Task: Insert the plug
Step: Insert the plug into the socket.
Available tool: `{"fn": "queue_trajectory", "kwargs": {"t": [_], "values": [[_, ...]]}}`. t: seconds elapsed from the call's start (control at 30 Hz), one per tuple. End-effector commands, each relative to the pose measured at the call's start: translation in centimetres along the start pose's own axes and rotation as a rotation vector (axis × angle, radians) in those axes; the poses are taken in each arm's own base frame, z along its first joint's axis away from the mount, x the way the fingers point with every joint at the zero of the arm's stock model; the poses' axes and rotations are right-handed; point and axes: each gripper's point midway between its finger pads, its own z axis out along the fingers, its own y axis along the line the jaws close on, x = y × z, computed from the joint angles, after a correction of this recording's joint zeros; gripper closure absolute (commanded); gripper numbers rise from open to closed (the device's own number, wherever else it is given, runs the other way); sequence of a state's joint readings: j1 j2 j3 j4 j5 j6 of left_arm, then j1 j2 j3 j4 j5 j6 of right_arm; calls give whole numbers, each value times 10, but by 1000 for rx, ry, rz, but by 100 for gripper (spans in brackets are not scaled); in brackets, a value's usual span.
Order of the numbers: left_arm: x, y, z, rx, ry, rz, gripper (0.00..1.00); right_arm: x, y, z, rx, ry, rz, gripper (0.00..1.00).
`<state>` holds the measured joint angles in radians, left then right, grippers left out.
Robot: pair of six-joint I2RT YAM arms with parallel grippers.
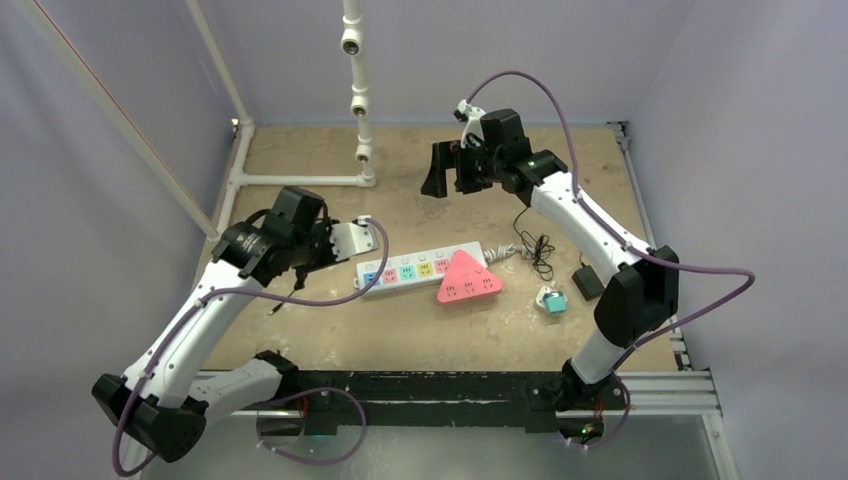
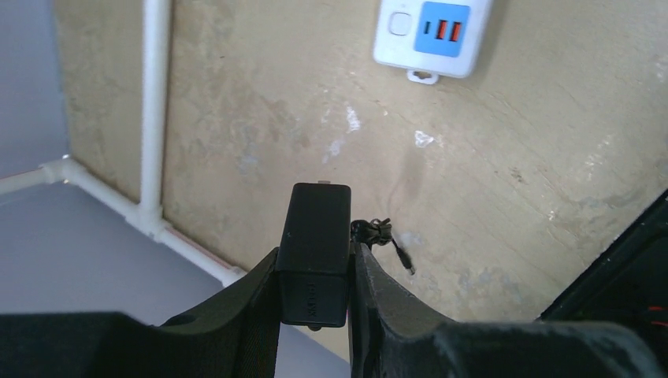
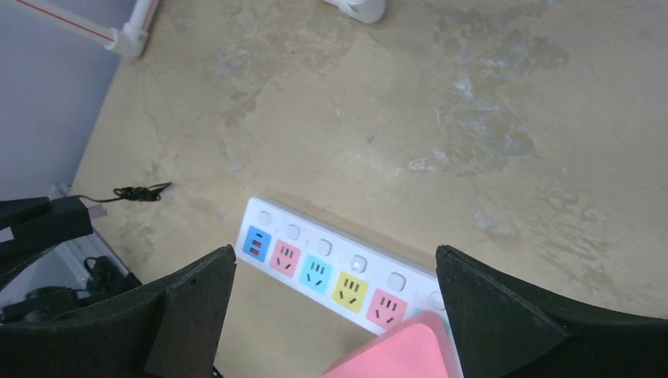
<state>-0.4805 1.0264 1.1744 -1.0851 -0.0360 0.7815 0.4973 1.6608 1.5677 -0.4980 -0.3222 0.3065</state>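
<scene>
A black rectangular plug (image 2: 317, 228) is clamped between the fingers of my left gripper (image 2: 315, 246), which is shut on it. That gripper (image 1: 343, 244) hovers just left of the white power strip (image 1: 425, 268), whose blue end socket (image 2: 441, 27) shows ahead of the plug. The strip carries several coloured sockets (image 3: 315, 272). My right gripper (image 1: 450, 168) is raised over the back of the table. Its fingers (image 3: 197, 299) are spread wide open with nothing between them, and it looks down on the strip.
A pink triangular adapter (image 1: 467, 278) sits on the strip's right part. To the right lie a tangled black cable (image 1: 535, 250), a black adapter (image 1: 587, 282) and a teal-and-white plug (image 1: 551, 300). A small coiled cable (image 2: 378, 232) hangs from the plug in the left gripper. White pipe frame (image 1: 300, 180) stands behind.
</scene>
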Motion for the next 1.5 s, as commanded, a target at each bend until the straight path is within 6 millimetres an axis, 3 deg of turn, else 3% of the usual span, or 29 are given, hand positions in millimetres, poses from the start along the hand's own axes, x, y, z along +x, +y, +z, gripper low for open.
{"fn": "queue_trajectory", "kwargs": {"t": [0.0, 0.13, 0.23, 0.47, 0.73, 1.2, 1.47], "values": [[-16, -12, 31, 124, -53, 63, 100, -1, -13, -9, 87, -15, -35, 1], [-16, -33, 72, 331, 5, 126, 100, 7, -36, -4, 175, 11, -27, 1], [-23, -34, 94, 404, 21, 150, 100, 13, -48, -1, 210, 28, -15, 1], [-48, -39, 124, 471, -2, 238, 100, 21, -64, 2, 254, 50, -20, 1], [-69, -51, 138, 541, -26, 288, 100, 33, -73, 18, 255, 94, -11, 3], [-84, -67, 148, 548, -11, 188, 100, 46, -74, 22, 241, 119, 3, 5], [-81, -71, 158, 507, 33, 179, 100, 48, -72, 21, 230, 123, 5, 5]]}}
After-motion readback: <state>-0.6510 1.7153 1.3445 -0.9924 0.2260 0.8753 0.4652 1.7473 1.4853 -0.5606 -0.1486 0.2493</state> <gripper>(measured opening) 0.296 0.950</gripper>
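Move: The left hand already holds the plug; the power strip's leftmost pink socket lies about 15 cm to its right, 2 cm ahead and 19 cm below. The blue USB block is some 4 cm left of that socket, the turquoise socket 3 cm right of it, and the pink triangular strip 15 cm right of it and 1 cm nearer. From the empty right hand the pink socket is about 13 cm back, 9 cm left and 22 cm below. Left hand carries the plug about 13 cm down and right, tipping near vertical above the strip; right hand sinks. ##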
